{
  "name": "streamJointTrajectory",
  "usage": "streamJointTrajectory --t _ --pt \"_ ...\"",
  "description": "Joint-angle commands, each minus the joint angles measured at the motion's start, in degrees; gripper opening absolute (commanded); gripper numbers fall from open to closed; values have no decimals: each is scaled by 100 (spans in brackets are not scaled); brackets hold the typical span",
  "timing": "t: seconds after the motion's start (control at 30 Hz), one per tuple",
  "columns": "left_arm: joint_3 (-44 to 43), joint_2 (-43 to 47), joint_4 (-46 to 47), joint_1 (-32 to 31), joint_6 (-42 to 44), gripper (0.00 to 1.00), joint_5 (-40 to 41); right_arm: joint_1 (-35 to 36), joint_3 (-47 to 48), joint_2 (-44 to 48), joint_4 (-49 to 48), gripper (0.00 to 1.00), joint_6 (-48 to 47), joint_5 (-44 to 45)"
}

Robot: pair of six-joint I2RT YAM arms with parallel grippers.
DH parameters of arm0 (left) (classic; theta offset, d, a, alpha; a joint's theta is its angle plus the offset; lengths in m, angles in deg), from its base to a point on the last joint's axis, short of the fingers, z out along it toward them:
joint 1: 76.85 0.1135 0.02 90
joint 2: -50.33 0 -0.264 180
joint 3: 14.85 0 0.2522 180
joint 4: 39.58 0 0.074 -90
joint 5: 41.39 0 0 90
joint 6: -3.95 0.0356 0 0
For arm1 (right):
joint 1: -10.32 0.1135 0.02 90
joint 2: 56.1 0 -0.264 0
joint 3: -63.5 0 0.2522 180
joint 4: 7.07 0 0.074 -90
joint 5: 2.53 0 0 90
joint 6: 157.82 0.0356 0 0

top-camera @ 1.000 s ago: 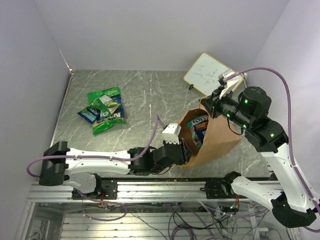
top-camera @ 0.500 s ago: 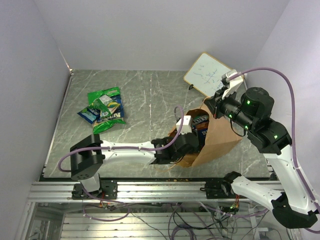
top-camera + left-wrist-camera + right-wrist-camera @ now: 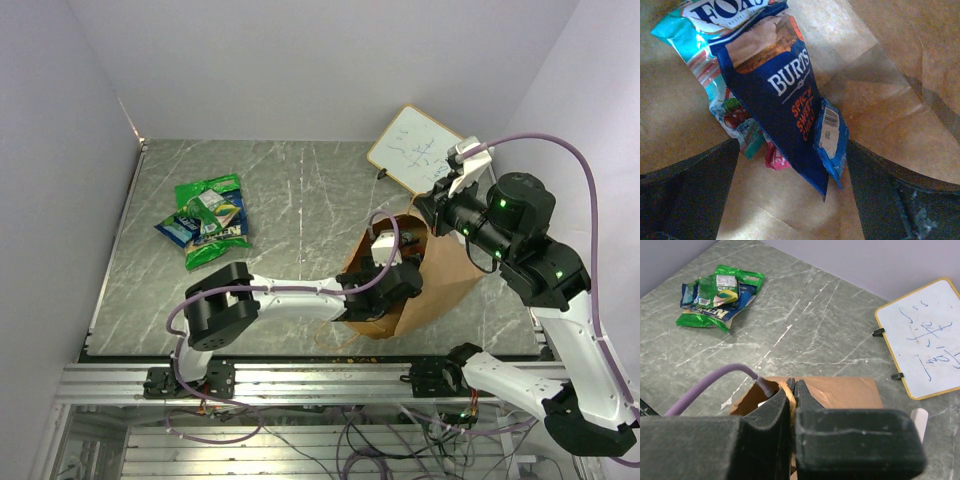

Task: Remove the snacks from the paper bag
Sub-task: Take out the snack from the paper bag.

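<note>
The brown paper bag [image 3: 440, 285] lies on the table with its mouth toward the left. My right gripper [image 3: 425, 212] is shut on the bag's twisted paper handle [image 3: 789, 396] at the rim and holds the mouth up. My left gripper [image 3: 395, 262] is inside the bag, open and empty [image 3: 790, 200]. Just ahead of its fingers [image 3: 685, 200] lie snacks: a dark blue packet [image 3: 780, 95], a teal packet [image 3: 710, 60], a small blue packet [image 3: 832, 132] and a pink one [image 3: 774, 157]. Several green and blue packets [image 3: 208, 222] lie on the table at the left.
A white writing board [image 3: 418, 148] lies at the back right, just beyond the bag; it also shows in the right wrist view [image 3: 925, 335]. My left arm's purple cable [image 3: 715, 382] arches over the bag's mouth. Walls close the table on the left, back and right.
My left arm has swung from the bag's near left side up and into its mouth. My right gripper has kept its hold on the handle, almost unmoved.
</note>
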Motion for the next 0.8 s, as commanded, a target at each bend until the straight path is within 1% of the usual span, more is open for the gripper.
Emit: streamJointTrajectory --t 0.0,0.07,0.17,0.3,0.4,0.57,0.6,0.63,0.7,0.77 --pt "-126 -234 97 286 -450 99 -143 16 209 69 -224 0 1 -20" --pt "-166 -356 226 353 -428 100 -222 16 201 83 -223 0 6 -1" --pt "-390 -592 164 410 -512 100 -245 15 230 68 -202 0 8 -2" --pt "-721 -910 179 502 -501 92 -333 16 311 25 -187 0 -18 2" --pt "-1033 -1055 206 520 -273 76 -377 16 365 -12 -200 0 -51 11" --pt "-1224 -976 87 521 10 39 -457 16 463 -103 -48 0 -237 -3" --pt "-1213 -909 25 522 55 33 -473 20 478 -109 -29 0 -274 39" --pt "-1204 -838 -48 524 83 30 -483 16 477 -113 -15 0 -313 88" --pt "-1172 -704 -193 532 151 19 -501 15 443 -79 -27 0 -401 129" --pt "-1104 -571 -260 539 224 13 -573 16 410 -52 -46 0 -448 146"
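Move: Inside the paper bag, the dark-blue Burts packet has its middle about 7 cm ahead of the wide-open left hand, 4 cm to its right and 2 cm lower. The teal Fox's packet lies 9 cm ahead of that hand, straight on and 2 cm lower; the small blue packet is 5 cm ahead, 6 cm right and 4 cm down. From the right hand, the Burts packet lies roughly 10 cm back, hardly to either side and 25 cm below. Reaching deeper into the bag, the left hand goes about 5 cm forward and 4 cm down with its fingers wide open towards the Burts packet, then veers 3 cm right and comes back up some 2 cm as the fingers close most of the way, pinching the packet's near end. The right hand keeps its shut grip on the bag's cord handle, almost still. ##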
